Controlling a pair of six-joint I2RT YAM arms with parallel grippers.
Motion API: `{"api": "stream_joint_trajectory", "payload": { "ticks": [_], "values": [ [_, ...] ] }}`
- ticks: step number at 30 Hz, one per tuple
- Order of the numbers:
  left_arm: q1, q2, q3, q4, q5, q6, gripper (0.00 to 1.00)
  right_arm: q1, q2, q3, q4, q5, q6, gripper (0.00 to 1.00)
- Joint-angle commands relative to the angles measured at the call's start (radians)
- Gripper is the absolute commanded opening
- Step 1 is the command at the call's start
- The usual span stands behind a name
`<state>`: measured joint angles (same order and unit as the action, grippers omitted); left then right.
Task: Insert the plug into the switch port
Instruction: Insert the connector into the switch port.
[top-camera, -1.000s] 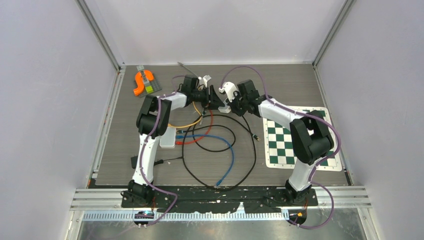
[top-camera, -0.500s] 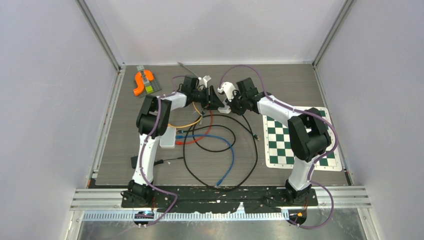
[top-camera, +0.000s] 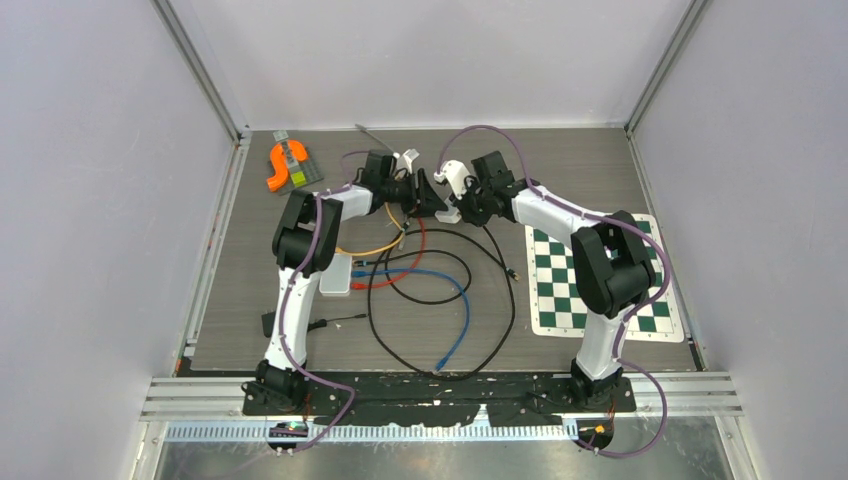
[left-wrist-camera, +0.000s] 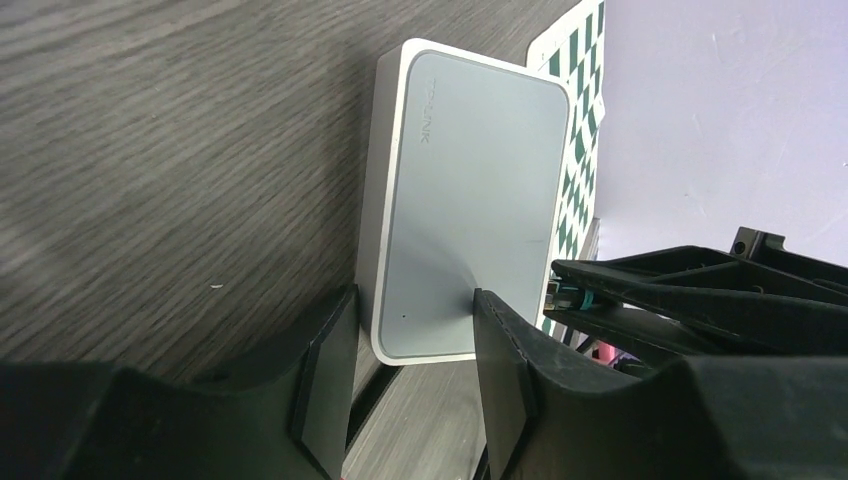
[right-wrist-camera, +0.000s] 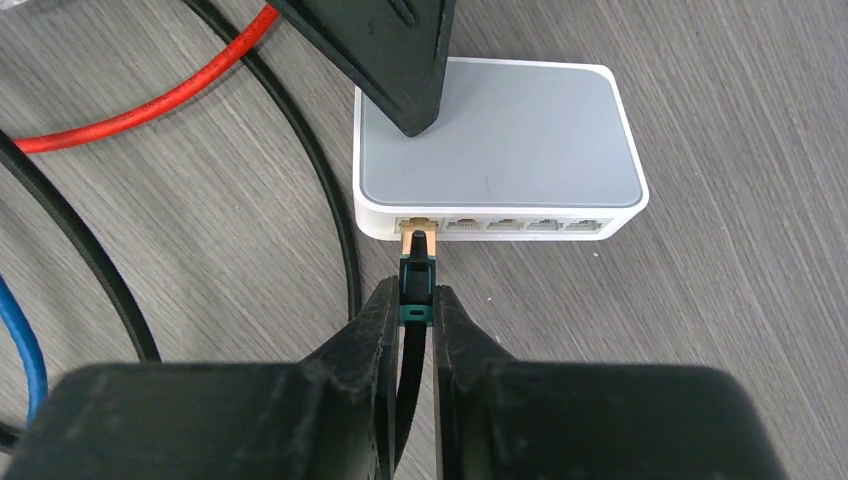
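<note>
The switch (right-wrist-camera: 500, 150), a white box with a grey top, lies flat on the wood table with its row of ports facing my right gripper. My right gripper (right-wrist-camera: 415, 295) is shut on the plug (right-wrist-camera: 416, 272), a teal-booted connector on a black cable. The plug's clear tip sits at the mouth of the leftmost port (right-wrist-camera: 418, 224). My left gripper (left-wrist-camera: 415, 300) is closed on the switch (left-wrist-camera: 470, 200) at its end, one finger (right-wrist-camera: 400, 60) resting on the grey top. From above, both grippers meet at mid-table and mostly hide the switch (top-camera: 449, 215).
Red cable (right-wrist-camera: 150, 100), black cable (right-wrist-camera: 320, 170) and blue cable (right-wrist-camera: 20, 350) loop on the table left of the switch. A chessboard mat (top-camera: 600, 280) lies to the right. An orange part (top-camera: 285, 165) sits at the back left, a white box (top-camera: 337, 278) by the left arm.
The right arm has shifted a little to the left, bringing the plug closer to the switch. The left arm has stayed put.
</note>
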<state>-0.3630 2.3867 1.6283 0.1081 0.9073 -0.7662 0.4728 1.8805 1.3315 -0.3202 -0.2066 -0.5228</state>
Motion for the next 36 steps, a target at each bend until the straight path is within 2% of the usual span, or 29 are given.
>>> {"api": "stream_joint_trajectory", "payload": {
  "ticks": [1, 5, 9, 14, 21, 24, 27, 30, 36],
  "values": [
    [-0.129, -0.045, -0.013, 0.178, 0.303, -0.186, 0.44, 0.072, 0.081, 0.028, 0.312, -0.142, 0.004, 0.05],
    [-0.136, -0.045, -0.040, 0.258, 0.309, -0.255, 0.42, 0.082, 0.078, 0.006, 0.415, -0.133, 0.051, 0.05],
    [-0.136, -0.087, -0.077, 0.267, 0.288, -0.255, 0.40, 0.080, 0.036, -0.063, 0.517, -0.098, 0.087, 0.05],
    [-0.134, -0.154, -0.076, 0.230, 0.242, -0.242, 0.44, 0.049, -0.030, -0.155, 0.593, -0.102, 0.127, 0.05],
    [-0.133, -0.206, -0.073, 0.138, 0.205, -0.197, 0.44, 0.047, -0.061, -0.204, 0.630, -0.090, 0.147, 0.05],
    [-0.124, -0.252, -0.106, 0.118, 0.190, -0.197, 0.50, 0.042, -0.065, -0.227, 0.654, -0.066, 0.166, 0.05],
    [-0.105, -0.310, -0.120, -0.002, 0.133, -0.137, 0.55, 0.024, -0.065, -0.247, 0.677, -0.067, 0.197, 0.05],
    [-0.077, -0.363, -0.117, -0.124, 0.055, -0.072, 0.61, 0.001, -0.085, -0.288, 0.752, -0.069, 0.236, 0.05],
    [-0.052, -0.459, -0.115, -0.220, -0.079, 0.011, 0.68, -0.033, -0.123, -0.380, 0.888, -0.085, 0.290, 0.05]
  ]
}}
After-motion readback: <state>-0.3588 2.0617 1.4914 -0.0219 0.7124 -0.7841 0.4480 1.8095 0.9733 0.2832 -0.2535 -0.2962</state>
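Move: The plug is already in my right fingers with its tip in the port at the switch's near left end; that port lies about 2 cm ahead and 2 cm left of my right hand, just below it. From that hand a red cable runs some 8 cm left and 2 cm back, and the black cable's loose plug lies roughly 10 cm right and 12 cm back. My left fingers hold the switch, whose middle is about 2 cm ahead and 3 cm right of them, slightly lower. I keep the plug pinched in my right hand and push it about 1 cm forward into the port, then ease back and slightly left, tipping the fingers some 20 degrees flatter and sinking a little at the end. My left hand steadies the switch while going 1–2 cm forward, then opens, comes free of it and lifts about 8 cm, drifting left. ##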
